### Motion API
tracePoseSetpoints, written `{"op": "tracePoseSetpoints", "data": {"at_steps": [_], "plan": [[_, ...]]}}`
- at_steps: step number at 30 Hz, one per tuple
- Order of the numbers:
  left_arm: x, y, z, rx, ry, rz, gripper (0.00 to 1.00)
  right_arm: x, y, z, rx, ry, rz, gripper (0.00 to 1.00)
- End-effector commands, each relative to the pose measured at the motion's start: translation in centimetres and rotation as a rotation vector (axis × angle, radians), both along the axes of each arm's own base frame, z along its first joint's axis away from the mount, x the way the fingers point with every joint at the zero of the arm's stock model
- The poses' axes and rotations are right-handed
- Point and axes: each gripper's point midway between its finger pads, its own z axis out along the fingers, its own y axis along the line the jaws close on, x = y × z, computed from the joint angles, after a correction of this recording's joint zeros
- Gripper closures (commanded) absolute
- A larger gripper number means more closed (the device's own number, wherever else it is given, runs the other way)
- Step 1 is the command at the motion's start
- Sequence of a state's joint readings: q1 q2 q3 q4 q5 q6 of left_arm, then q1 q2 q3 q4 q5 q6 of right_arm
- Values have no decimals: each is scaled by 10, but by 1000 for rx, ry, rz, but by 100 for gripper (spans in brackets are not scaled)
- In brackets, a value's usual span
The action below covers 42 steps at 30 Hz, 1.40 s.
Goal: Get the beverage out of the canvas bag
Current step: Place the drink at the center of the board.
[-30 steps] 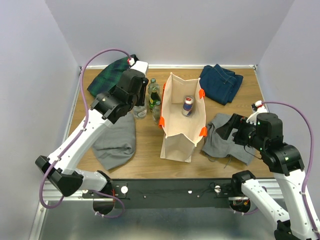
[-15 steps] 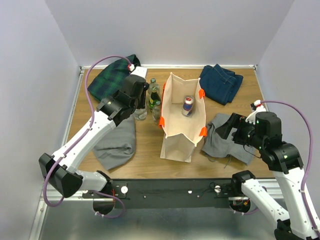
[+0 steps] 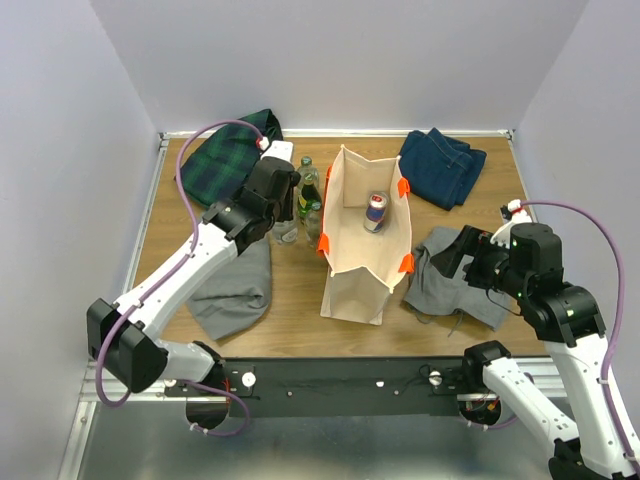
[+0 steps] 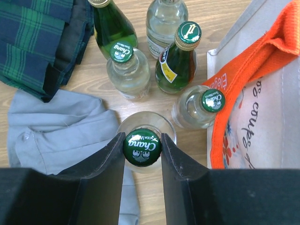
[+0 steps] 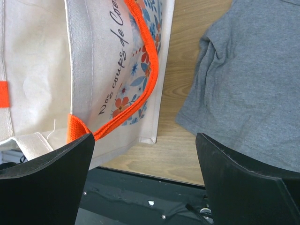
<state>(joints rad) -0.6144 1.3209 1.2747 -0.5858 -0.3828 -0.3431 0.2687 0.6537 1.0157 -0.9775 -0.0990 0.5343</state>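
Note:
The canvas bag (image 3: 365,270) stands open and upright at mid-table, beige with orange handles (image 4: 243,65). Inside it, a beverage with a red and blue label (image 3: 375,211) rests on the bottom. Left of the bag, my left gripper (image 4: 142,140) is shut on the green "Chang" cap of a clear glass bottle (image 4: 142,148), which hangs or stands over the table by the grey cloth; I cannot tell which. Several other bottles (image 4: 180,61) cluster just beyond it. My right gripper (image 5: 145,154) is open and holds nothing, raised beside the bag's right wall (image 5: 42,70).
A green plaid cloth (image 3: 225,160) lies at the back left and a grey cloth (image 3: 235,285) at the front left. Folded jeans (image 3: 443,165) lie at the back right. A grey shirt (image 3: 455,290) lies under the right gripper. Walls enclose the table.
The left arm's forearm has swung a little to the right and nearer, still shut on the bottle cap, uncovering more of the plaid cloth. The right arm has not moved.

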Motion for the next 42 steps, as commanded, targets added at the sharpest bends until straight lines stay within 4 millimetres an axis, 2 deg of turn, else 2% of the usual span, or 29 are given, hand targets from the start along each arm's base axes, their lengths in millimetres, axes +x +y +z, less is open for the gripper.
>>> {"op": "tracePoseSetpoints", "data": {"at_steps": [1, 9, 22, 42], "plan": [[27, -11, 36, -114, -150, 43, 100, 4, 0, 0, -3, -14, -6, 2], [36, -13, 26, -107, -149, 56, 100, 3, -3, -1, -12, -10, -16, 2], [43, -12, -4, -80, -129, 81, 100, 1, -5, 0, -16, -13, -25, 2], [56, -17, -28, -52, -139, 83, 100, 2, -4, 0, -13, -10, -24, 2]]}}
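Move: The left hand already holds a clear drink bottle by its cap. The bare spot on the board for it lies about 3 cm ahead, 2 cm right and 25 cm below. Standing bottles, middles some 16 cm below the hand: a near clear bottle 4 cm ahead, 8 cm right; a far clear bottle 10 cm ahead, 1 cm left; a green bottle 11 cm ahead, 6 cm right. From the right hand, that spot is roughly 17 cm ahead, 32 cm left and 25 cm below. Still pinching the bottle by its green cap, the left hand lowers it about 6.5 cm towards the bare spot beside the standing bottles. It eases some 3 cm forward and slightly right as it goes, with a nearly straight drop in between. The wrist keeps its angle and the fingers keep their hold. ##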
